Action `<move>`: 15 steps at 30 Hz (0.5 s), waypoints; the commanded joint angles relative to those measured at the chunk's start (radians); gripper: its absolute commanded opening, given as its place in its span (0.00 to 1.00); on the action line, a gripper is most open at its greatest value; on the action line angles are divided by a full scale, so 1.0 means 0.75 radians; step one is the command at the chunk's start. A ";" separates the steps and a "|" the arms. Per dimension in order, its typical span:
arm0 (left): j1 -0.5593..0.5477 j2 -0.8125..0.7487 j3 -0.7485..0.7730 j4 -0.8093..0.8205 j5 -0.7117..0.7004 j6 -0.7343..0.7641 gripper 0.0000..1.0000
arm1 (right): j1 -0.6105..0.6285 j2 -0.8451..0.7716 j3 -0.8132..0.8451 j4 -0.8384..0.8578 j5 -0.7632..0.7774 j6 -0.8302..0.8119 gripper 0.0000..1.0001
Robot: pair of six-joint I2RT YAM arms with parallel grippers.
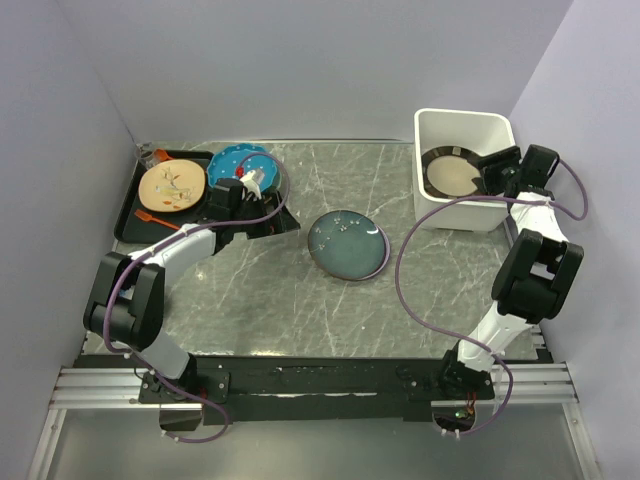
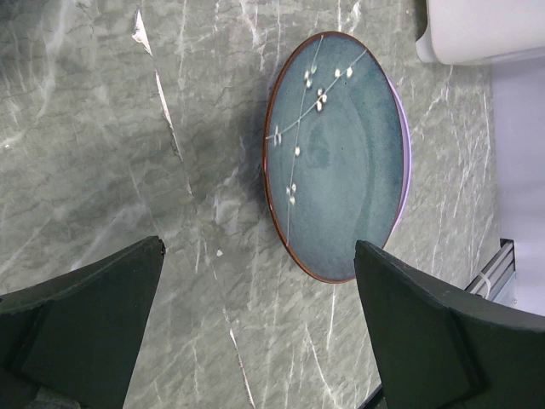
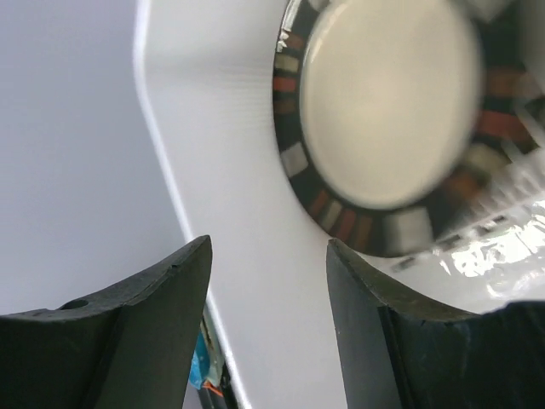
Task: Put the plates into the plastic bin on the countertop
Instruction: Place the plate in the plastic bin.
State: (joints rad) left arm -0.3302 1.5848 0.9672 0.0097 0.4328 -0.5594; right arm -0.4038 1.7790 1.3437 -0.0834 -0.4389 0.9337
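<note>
A cream plate with a black-striped rim (image 1: 450, 175) lies inside the white plastic bin (image 1: 463, 122) at the back right of the countertop (image 1: 300, 300). My right gripper (image 1: 497, 170) hangs over the bin's right side; in the right wrist view it (image 3: 268, 247) is open and empty above the bin wall (image 3: 230, 170), beside that plate (image 3: 383, 102). A blue-grey plate (image 1: 347, 245) sits mid-counter, with a lavender edge (image 2: 407, 153) showing under it. My left gripper (image 1: 275, 222) is wide open and empty, to the left of that plate (image 2: 341, 153).
A black tray (image 1: 130, 215) at the back left carries an orange-toned plate (image 1: 172, 186), and a teal dotted plate (image 1: 240, 165) sits beside the tray. Walls close in on the left, back and right. The bin's corner (image 2: 485, 30) shows in the left wrist view.
</note>
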 commanded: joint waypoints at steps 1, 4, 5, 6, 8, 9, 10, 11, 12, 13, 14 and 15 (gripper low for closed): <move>-0.012 -0.007 0.060 0.014 0.026 0.032 0.99 | 0.007 -0.098 0.078 0.105 -0.032 -0.010 0.64; -0.016 0.006 0.070 0.003 0.026 0.032 0.99 | 0.015 -0.132 0.051 0.229 -0.088 0.013 0.64; -0.018 0.008 0.070 0.003 0.024 0.036 0.99 | 0.019 -0.141 0.043 0.246 -0.092 0.013 0.64; -0.022 0.010 0.073 0.001 0.026 0.036 0.99 | 0.031 -0.157 0.047 0.256 -0.104 0.009 0.64; -0.026 0.018 0.081 -0.001 0.026 0.038 0.99 | 0.043 -0.169 0.067 0.250 -0.110 -0.009 0.65; -0.032 0.020 0.083 -0.001 0.024 0.038 0.99 | 0.049 -0.173 0.076 0.238 -0.116 -0.012 0.65; -0.036 0.028 0.091 -0.003 0.024 0.040 0.99 | 0.052 -0.181 0.080 0.240 -0.135 -0.012 0.65; -0.040 0.032 0.093 -0.011 0.020 0.040 0.99 | 0.054 -0.186 0.084 0.240 -0.143 -0.010 0.65; -0.051 0.036 0.097 -0.011 0.016 0.044 0.99 | 0.056 -0.192 0.086 0.240 -0.151 -0.003 0.65; -0.055 0.049 0.107 -0.011 0.014 0.050 0.99 | 0.062 -0.208 0.084 0.242 -0.165 -0.001 0.65; -0.063 0.055 0.113 -0.011 0.010 0.051 0.99 | 0.064 -0.216 0.084 0.238 -0.167 0.003 0.65; -0.075 0.061 0.120 -0.049 0.008 0.055 0.99 | 0.068 -0.222 0.084 0.230 -0.174 0.003 0.65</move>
State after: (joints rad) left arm -0.3607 1.6127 1.0046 -0.0074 0.4320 -0.5529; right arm -0.3637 1.6764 1.3579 0.0525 -0.5251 0.9379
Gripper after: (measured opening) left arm 0.994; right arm 0.653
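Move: The teal plate, next on the counter stack, lies about 33 cm to the left of the right gripper, 15 cm back and some 15 cm below. The black-rimmed plate is already in the plastic bin, its middle about 6 cm left, 1 cm ahead and 10 cm below; the bin's middle is about 5 cm left, 1 cm ahead and 8 cm below. From the left gripper the teal plate is about 13 cm right, 5 cm back and 10 cm below. Lift the empty right gripper quickly about 8 cm, away from the black-rimmed plate in the plastic bin, easing it some 3 cm left as it climbs. Tip the fingers up by about 15 degrees, swing them slightly counter-clockwise, and leave them partly open. ##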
